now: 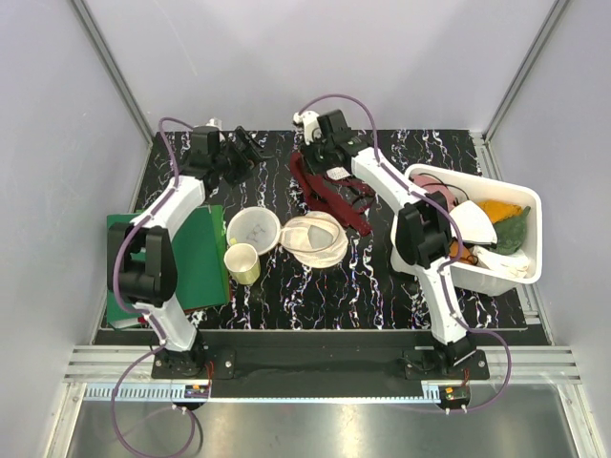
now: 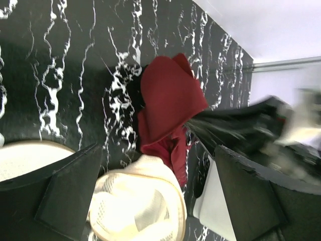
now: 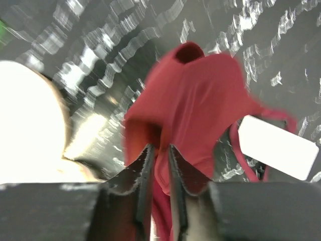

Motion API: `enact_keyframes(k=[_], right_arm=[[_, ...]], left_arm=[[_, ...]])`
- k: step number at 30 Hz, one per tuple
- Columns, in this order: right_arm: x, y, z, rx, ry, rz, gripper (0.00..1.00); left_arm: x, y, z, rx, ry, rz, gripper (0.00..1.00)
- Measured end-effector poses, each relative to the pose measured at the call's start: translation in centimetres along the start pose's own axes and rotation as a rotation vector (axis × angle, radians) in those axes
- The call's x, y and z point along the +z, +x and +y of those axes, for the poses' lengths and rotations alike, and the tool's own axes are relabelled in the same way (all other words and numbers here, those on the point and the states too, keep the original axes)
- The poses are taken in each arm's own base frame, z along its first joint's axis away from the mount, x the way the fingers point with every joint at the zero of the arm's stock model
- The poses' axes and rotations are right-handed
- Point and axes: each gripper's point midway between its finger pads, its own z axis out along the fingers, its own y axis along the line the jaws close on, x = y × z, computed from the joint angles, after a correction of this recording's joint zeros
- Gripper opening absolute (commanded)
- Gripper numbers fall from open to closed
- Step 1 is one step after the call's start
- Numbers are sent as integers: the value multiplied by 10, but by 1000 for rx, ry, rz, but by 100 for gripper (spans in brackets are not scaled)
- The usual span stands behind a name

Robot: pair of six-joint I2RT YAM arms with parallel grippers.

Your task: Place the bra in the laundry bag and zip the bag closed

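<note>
The dark red bra (image 1: 329,196) is stretched out long over the black marbled table, trailing from the back toward the round cream mesh laundry bag (image 1: 313,239). My right gripper (image 1: 320,153) holds its far end up off the table. In the right wrist view a fold of the bra (image 3: 205,100) runs up between the jaws of my right gripper (image 3: 160,150), which stand a narrow gap apart. My left gripper (image 1: 250,148) hovers wide open at the back left with nothing in it. Between the fingers of my left gripper (image 2: 158,149) in the left wrist view show the bra (image 2: 168,95) and the bag (image 2: 135,201).
A white bowl (image 1: 253,229) and a cream-yellow cup (image 1: 242,262) sit left of the bag. A green board (image 1: 196,258) lies at the table's left edge. A white bin (image 1: 431,176) with coloured cloths stands at the right.
</note>
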Motion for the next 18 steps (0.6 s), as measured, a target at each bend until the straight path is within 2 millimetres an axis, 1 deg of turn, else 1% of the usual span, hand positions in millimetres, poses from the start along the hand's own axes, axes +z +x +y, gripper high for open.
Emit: enact_keyframes(k=[1,2,3,4,6,7,9,10,13,14,16,18], right_arm=[[-2,-12,5,23,-16,-18,50],[-6,-23,10,49,-36,-36,59],[-8,-32,16,81,-59,-51,64],[-12,-43,22,120,-85,-71,71],[-21,-60,36,196,-152,-101,75],[-25,-64,42,230,-181,-104,76],[-30,-65,47,287,-204,-96,76],[-31,-59,49,319,-204,-78,76],[-39,-25,50,413,-176,23,76],[-45,-10,49,445,-160,61,76],[-56,8,46,484,-135,104,76],[-70,27,42,520,-96,138,73]], left_arm=[[5,-3,0,2,-1,3,99],[9,-5,-1,8,-4,9,99],[13,-7,-1,12,-9,15,99],[17,-8,0,16,-13,19,99],[21,-8,2,24,-22,31,99],[23,-7,4,28,-26,40,99],[26,-5,7,34,-36,57,99],[28,-4,8,39,-39,66,99],[35,-5,9,60,-41,87,99],[39,-7,9,70,-43,91,99],[48,-8,13,86,-55,105,99],[61,-11,17,112,-65,119,99]])
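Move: My right fingers still hold the bra's raised end; the bra's middle lies about 4 cm back, 4 cm right and 6 cm below. The open laundry bag, where this hand heads, is some 16 cm straight back and 7 cm below, its round lid about 13 cm back and 13 cm left. My open left hand has the bra level with it, roughly 17 cm right and 13 cm below, and the bag 12 cm back, 15 cm right. I open my right fingers wide and come free of the bra, rising about 7 cm and to the left. Then I swing that hand back some 8 cm and right, sinking again and tipping the fingers more steeply down, over the bra towards the laundry bag. Meanwhile my open left hand reaches forward and down towards the bra, touching nothing. ##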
